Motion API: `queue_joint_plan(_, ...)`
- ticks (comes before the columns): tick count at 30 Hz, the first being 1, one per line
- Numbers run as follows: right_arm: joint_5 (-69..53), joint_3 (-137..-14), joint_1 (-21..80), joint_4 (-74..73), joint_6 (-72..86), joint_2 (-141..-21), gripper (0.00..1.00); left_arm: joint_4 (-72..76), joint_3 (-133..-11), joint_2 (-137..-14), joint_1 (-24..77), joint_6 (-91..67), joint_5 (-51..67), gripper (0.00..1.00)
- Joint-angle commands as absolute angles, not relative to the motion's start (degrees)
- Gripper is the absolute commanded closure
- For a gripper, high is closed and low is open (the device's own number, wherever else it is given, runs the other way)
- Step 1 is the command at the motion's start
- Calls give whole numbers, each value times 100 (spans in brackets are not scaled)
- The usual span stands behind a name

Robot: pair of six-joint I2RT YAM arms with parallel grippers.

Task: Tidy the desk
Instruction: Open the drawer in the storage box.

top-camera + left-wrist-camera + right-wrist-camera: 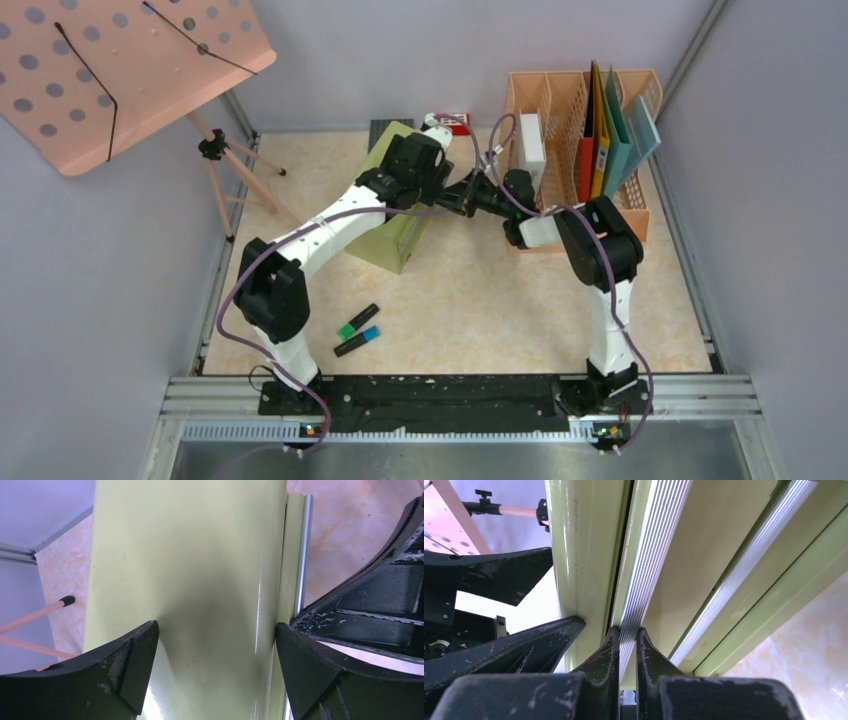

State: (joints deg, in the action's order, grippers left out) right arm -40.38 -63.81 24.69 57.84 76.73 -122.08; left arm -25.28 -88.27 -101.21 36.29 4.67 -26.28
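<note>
On the beige marble desk (480, 300) stands a pale green drawer cabinet (385, 240). My left gripper (425, 170) hovers at its far top corner. In the left wrist view its jaws (217, 645) stand open and wide apart over the cabinet's smooth green face (190, 555), with nothing pinched between them. My right gripper (462, 195) reaches in from the right. In the right wrist view it (628, 635) is shut on the thin ribbed silver drawer handle (659, 545). The same handle (302, 545) runs along the cabinet's edge in the left wrist view.
A green marker (357, 322) and a blue marker (357, 342) lie near the front left. A peach file organizer (560, 100) with folders and a white box (531, 150) stands at the back right. A red box (455, 122) sits behind the cabinet. A peach perforated board (120, 60) on a tripod overhangs the left.
</note>
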Motion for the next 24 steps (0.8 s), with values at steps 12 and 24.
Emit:
queue_joint_plan(12,-4560,-5779,2268,5637,6399,-10938,100,-3199,-8501,-10316,3410,314,-2492,10)
queue_joint_plan(24,-4542,-5183,2059,5825,6504,-10355,100,-3173,-8421,-10274,3404,334,-2453,10)
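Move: The right fingers already hold the upper drawer's handle, right at the hand point. The storage box's middle lies about 8 cm to their left, level fore-and-aft and 5 cm lower; the lower handle is some 5 cm straight below. The white box in the organizer stands roughly 19 cm right and 10 cm ahead. From the left hand, spread over the box's top front edge, the held handle is about 5 cm right, 1 cm back and 4 cm below. Still pinching the upper drawer's aluminium handle with shut fingers, the right hand draws it steadily to the right and somewhat back, about 5 cm, straight away from the box front and at one height, the wrist rolling only slightly. The left hand stays put, its open fingers keeping their brace on the box's top front edge. ##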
